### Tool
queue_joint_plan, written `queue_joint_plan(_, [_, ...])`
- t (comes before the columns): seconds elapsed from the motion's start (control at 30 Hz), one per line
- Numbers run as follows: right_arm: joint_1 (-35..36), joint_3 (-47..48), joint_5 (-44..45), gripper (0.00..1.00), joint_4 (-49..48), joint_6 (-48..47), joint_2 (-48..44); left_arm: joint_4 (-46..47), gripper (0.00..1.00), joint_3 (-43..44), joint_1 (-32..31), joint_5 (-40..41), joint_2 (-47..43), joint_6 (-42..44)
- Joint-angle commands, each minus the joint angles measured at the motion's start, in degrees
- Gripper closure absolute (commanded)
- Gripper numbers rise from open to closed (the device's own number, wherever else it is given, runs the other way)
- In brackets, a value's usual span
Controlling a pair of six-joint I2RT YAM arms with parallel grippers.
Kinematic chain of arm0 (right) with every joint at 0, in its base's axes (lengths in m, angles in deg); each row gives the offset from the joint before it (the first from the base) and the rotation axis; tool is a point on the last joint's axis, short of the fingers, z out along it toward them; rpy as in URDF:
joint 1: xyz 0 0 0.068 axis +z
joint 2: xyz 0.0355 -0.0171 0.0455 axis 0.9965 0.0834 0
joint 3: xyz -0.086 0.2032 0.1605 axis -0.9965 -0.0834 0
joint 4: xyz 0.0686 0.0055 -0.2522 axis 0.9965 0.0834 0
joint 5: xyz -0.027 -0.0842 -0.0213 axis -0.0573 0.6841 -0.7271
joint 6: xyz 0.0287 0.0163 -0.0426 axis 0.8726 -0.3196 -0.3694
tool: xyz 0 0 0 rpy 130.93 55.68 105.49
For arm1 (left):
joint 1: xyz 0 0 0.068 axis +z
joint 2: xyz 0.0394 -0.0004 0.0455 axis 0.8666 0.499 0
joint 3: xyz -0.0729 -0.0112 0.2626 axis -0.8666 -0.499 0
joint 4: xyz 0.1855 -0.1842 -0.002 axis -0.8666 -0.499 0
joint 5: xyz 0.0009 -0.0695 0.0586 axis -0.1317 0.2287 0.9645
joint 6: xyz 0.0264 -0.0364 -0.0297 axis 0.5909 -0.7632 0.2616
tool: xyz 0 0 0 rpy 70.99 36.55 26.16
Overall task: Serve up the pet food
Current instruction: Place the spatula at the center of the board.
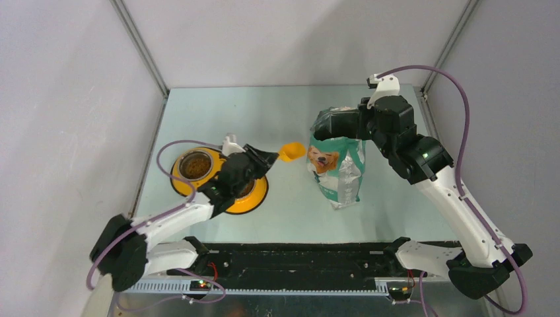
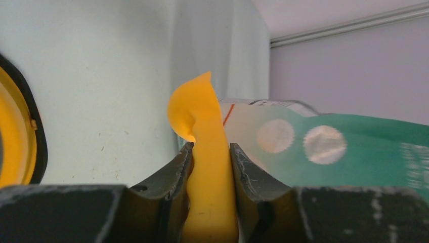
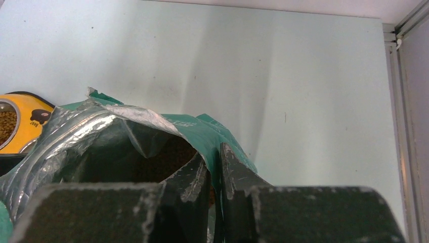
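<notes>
Brown pet food (image 1: 195,165) fills the left bowl of a yellow feeder (image 1: 254,196), and the same bowl of pet food (image 3: 5,124) shows at the left edge of the right wrist view. More dark kibble (image 3: 174,154) lies inside the open green-and-white bag (image 1: 338,168), which stands upright. My left gripper (image 1: 269,157) is shut on the handle of an orange scoop (image 1: 292,152), held just left of the bag; whether the cup holds anything is hidden. The scoop (image 2: 200,109) rises between the left gripper's (image 2: 211,148) jaws. My right gripper (image 3: 214,152) is shut on the bag's (image 3: 202,131) top rim and holds the mouth open.
The feeder (image 2: 15,147) sits at the table's left side, partly under my left arm. Metal frame posts and grey walls bound the table at the back and along both sides. The right table edge (image 3: 399,126) runs close to my right gripper (image 1: 353,125).
</notes>
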Motion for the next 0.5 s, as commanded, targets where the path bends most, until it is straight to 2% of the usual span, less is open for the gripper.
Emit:
queue_joint_plan(0.0, [-0.03, -1.13, -2.61, 0.85, -3.46, 1.15, -1.47, 5.28, 0.94, 4.70, -4.81, 9.68, 8.21, -3.51])
queue_joint_plan(0.07, [-0.08, -1.47, -3.70, 0.85, -3.89, 1.26, -1.55, 4.57, 0.90, 6.44, -7.19, 12.17, 12.18, -3.28])
queue_joint_plan(0.17, [-0.03, -1.62, -4.08, 0.85, -4.02, 1.80, -1.78, 9.22, 0.82, 6.02, -7.94, 11.29, 17.25, -5.57])
queue_joint_plan(0.23, [0.02, -1.82, -4.05, 0.85, -4.13, 1.96, -2.01, 11.81, 0.73, 5.13, -8.27, 10.82, 19.33, -6.87])
queue_joint_plan(0.27, [0.14, -1.90, -4.12, 0.85, -4.24, 1.95, -2.10, 11.85, 0.66, 4.96, -8.63, 10.70, 19.80, -7.16])
queue_joint_plan(0.47, [0.27, -1.93, -4.00, 0.84, -4.28, 1.65, -2.50, 7.01, 0.38, 4.91, -10.88, 12.18, 19.33, -7.52])
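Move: The left hand grips the spatula with its blade pointing ahead; the board's centre lies about 4 cm ahead of the hand, 6 cm to its right and 13 cm below. The food bag's middle is some 18 cm to the hand's right, 2 cm nearer the base and about level in height, while the yellow feeding tray lies roughly 18 cm left, 4 cm back and 12 cm lower. From the right hand, still pinching the bag's rim, the board's centre is some 18 cm left, level fore and aft, 30 cm below. The left hand carries the spatula down about 8 cm and some 6 cm to the right, away from the feeding tray and in towards the board's centre beside the food bag, its fingers tipping slightly further down. As the descent slows almost to a stop, the fingers begin to open around the handle, ending plainly wider though not fully open, with the handle still between them near one finger. ##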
